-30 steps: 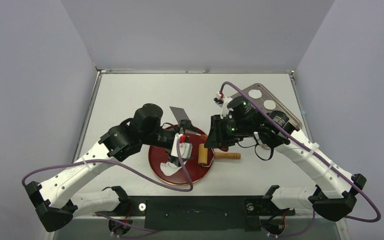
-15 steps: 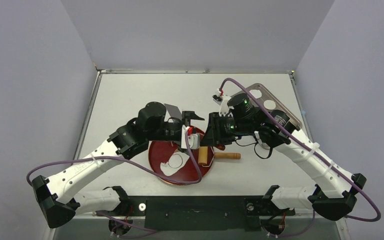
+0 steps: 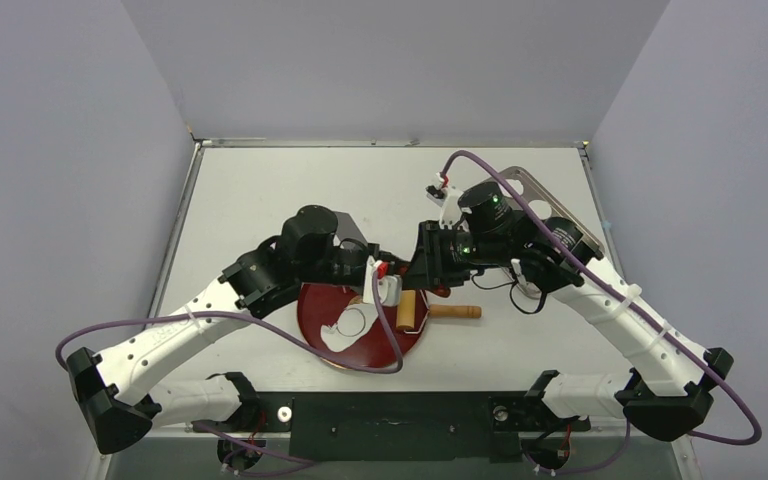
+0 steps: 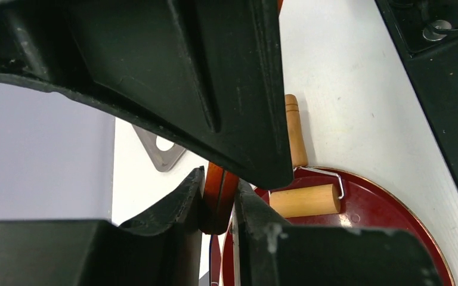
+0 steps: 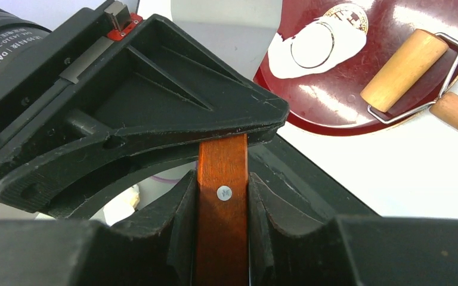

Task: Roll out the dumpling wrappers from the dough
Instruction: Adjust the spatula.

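Observation:
The dough point(image 3: 343, 337) lies as a thin ragged white sheet on a dark red plate point(image 3: 312, 305); a round outline is pressed into the dough point(image 5: 313, 46). Above the plate's far edge both grippers meet on one red-brown wooden handle point(image 5: 222, 173) of a scraper, whose grey blade point(image 5: 226, 30) points away. My right gripper point(image 5: 222, 179) is shut on that handle. My left gripper point(image 4: 217, 179) is shut on the same handle point(image 4: 217, 193) from the other side. In the top view the left gripper point(image 3: 392, 275) and right gripper point(image 3: 422, 275) almost touch. The dumpling wrappers are partly hidden behind the right arm.
A wooden rolling pin point(image 3: 407, 310) rests on the plate's right rim, its handle point(image 3: 455, 311) pointing right onto the table. A metal tray point(image 3: 545, 190) sits at the back right, mostly covered by the right arm.
My left gripper moved right and up from over the plate to the scraper handle and closed on it. The right gripper kept its hold and barely moved.

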Available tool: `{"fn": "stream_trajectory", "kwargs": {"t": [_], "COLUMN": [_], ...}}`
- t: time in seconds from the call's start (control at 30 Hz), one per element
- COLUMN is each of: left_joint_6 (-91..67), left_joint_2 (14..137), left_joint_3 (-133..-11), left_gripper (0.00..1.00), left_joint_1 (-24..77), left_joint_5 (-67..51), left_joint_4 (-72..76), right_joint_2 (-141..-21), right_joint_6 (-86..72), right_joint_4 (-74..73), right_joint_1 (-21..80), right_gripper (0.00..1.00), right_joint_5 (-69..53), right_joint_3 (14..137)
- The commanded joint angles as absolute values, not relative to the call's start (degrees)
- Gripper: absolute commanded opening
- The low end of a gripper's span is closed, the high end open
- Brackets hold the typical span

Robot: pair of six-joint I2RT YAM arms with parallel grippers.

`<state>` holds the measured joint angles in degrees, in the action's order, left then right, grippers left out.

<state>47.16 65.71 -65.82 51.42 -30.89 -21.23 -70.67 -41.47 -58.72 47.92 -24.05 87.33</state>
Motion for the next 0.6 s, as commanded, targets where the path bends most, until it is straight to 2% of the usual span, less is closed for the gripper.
{"fn": "stream_trajectory", "kwargs": {"t": [0.0,0.03,0.07,0.1,0.13,0.2,0.3,0.57], "left_joint_6": [40.95,39.81,37.2,35.83,32.73,27.38,17.97,2.16], "left_joint_2": [65.44,65.46,65.43,65.32,65.04,64.51,63.81,61.14], "left_joint_3": [-68.53,-68.63,-68.86,-68.93,-68.91,-68.78,-68.86,-67.28], "left_gripper": [0.0,0.0,0.0,0.0,0.0,0.0,0.0,0.0], "left_joint_1": [51.2,51.16,51.2,51.08,50.89,49.5,48.12,45.62], "left_joint_5": [-32.48,-32.72,-33.05,-33.49,-33.75,-35.29,-38.73,-43.76], "left_joint_4": [-19.07,-18.94,-18.87,-18.61,-18.49,-17.55,-15.99,-9.19], "right_joint_2": [-69.8,-69.79,-69.79,-69.43,-69.13,-67.91,-65.82,-60.62], "right_joint_6": [-41.52,-40.57,-39.89,-38.16,-37.27,-34.79,-31.33,-20.51], "right_joint_4": [-51.44,-51.42,-51.42,-51.44,-51.43,-51.34,-50.95,-46.45], "right_joint_1": [46.95,46.68,46.3,46.09,45.71,44.73,42.58,38.25], "right_gripper": [0.18,0.29,0.51,0.61,0.75,0.82,0.85,0.84], "right_joint_5": [-25.03,-26.01,-26.23,-26.05,-25.72,-24.74,-25.58,-34.72], "right_joint_3": [90.94,91.0,91.52,91.82,92.5,93.63,94.71,91.05]}}
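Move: The spatula is in both hands. The handle's middle lies 3 cm back and 3 to the right of the left hand, level with it, and some 2 cm ahead and 1 left of the right hand. The blade is about 8 cm ahead, 9 left and 3 below the left hand. The roller barrel is almost straight beneath, some 28 cm down and 1 right; the flattened dough lies at that depth, 3 back and 10 left. The right fingers open wide and let go of the spatula handle, then the hand climbs about 8 cm, drifting some 3 right and a little forward, rolling roughly 25 degrees. The left fingers keep their pinch near the blade end while that hand rolls about 30 degrees around its own pointing direction, butt end up and blade down, easing back and up 2 cm. ##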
